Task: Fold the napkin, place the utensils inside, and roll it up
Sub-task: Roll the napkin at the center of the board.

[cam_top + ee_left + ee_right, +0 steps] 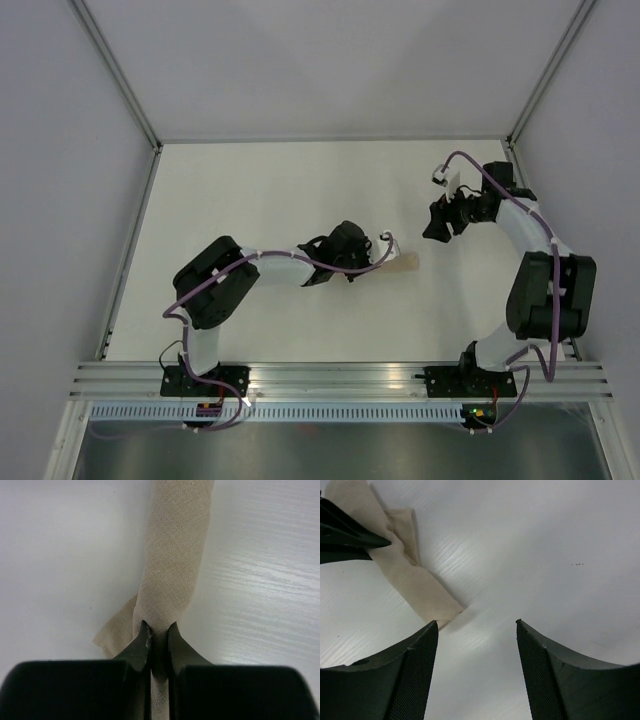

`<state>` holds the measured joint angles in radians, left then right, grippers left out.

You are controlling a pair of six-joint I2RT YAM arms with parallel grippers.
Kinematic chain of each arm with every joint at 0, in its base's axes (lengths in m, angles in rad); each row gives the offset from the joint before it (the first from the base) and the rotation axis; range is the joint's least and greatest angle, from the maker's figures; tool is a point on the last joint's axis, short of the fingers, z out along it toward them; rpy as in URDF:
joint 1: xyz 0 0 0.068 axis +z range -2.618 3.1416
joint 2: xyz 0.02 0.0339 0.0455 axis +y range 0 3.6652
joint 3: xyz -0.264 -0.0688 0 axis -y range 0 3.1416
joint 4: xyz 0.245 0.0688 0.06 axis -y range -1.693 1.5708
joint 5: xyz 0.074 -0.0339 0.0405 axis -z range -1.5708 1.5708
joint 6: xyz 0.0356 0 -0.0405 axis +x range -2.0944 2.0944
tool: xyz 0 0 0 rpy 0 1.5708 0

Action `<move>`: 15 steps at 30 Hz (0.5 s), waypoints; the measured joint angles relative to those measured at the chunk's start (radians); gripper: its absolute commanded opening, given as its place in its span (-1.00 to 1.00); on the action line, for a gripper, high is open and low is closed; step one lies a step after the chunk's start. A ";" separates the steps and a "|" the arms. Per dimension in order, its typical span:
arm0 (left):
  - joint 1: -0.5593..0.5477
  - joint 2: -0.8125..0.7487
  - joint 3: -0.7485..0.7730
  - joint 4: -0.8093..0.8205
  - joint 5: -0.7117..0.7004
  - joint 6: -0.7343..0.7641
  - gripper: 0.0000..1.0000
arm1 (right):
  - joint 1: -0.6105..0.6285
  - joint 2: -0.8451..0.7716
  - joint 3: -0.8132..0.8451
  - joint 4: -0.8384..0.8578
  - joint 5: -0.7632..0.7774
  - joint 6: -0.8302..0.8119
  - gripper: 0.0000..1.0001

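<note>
The napkin (172, 565) is a tight beige roll lying on the white table, with a loose corner sticking out on its left side. My left gripper (159, 630) is shut on the middle of the roll. In the top view only the roll's far tip (404, 262) shows past the left gripper (352, 262). My right gripper (477, 624) hangs open above the table, just off the roll's free end (427, 597), holding nothing. In the top view the right gripper (436, 228) is up and to the right of the roll. The utensils are hidden.
The white table (300, 190) is bounded by grey walls at the back and sides and by a metal rail (330, 378) at the near edge, where both arm bases are bolted.
</note>
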<state>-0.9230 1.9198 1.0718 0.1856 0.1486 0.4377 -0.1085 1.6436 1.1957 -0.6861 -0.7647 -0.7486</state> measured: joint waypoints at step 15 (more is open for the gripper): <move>0.118 0.100 0.214 -0.277 0.311 -0.058 -0.95 | 0.211 -0.497 -0.513 0.220 0.052 -0.142 0.50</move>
<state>-0.8051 2.0193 1.2858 -0.0910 0.4599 0.3801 0.1020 1.1461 0.6823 -0.4664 -0.7124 -0.8906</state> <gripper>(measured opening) 0.090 0.743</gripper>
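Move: The napkin's free right end lies about 10 cm to the right hand's left, roughly 2 cm nearer the base and 9 cm below it. The left gripper already pinches the napkin farther along, some 23 cm left of the right hand, 6 cm back and 8 cm lower. From that left hand, the free end is about 13 cm right, 4 cm ahead and a centimetre lower. The napkin stays pinched in the left fingers, which hold nearly in place while the wrist rolls about 20 degrees, its top going forward. The right hand, open and empty, swings back some 10 cm and about 5 cm left around the napkin's free end to its near side, rising slightly then sinking, and turning counter-clockwise while its fingers tilt up. ##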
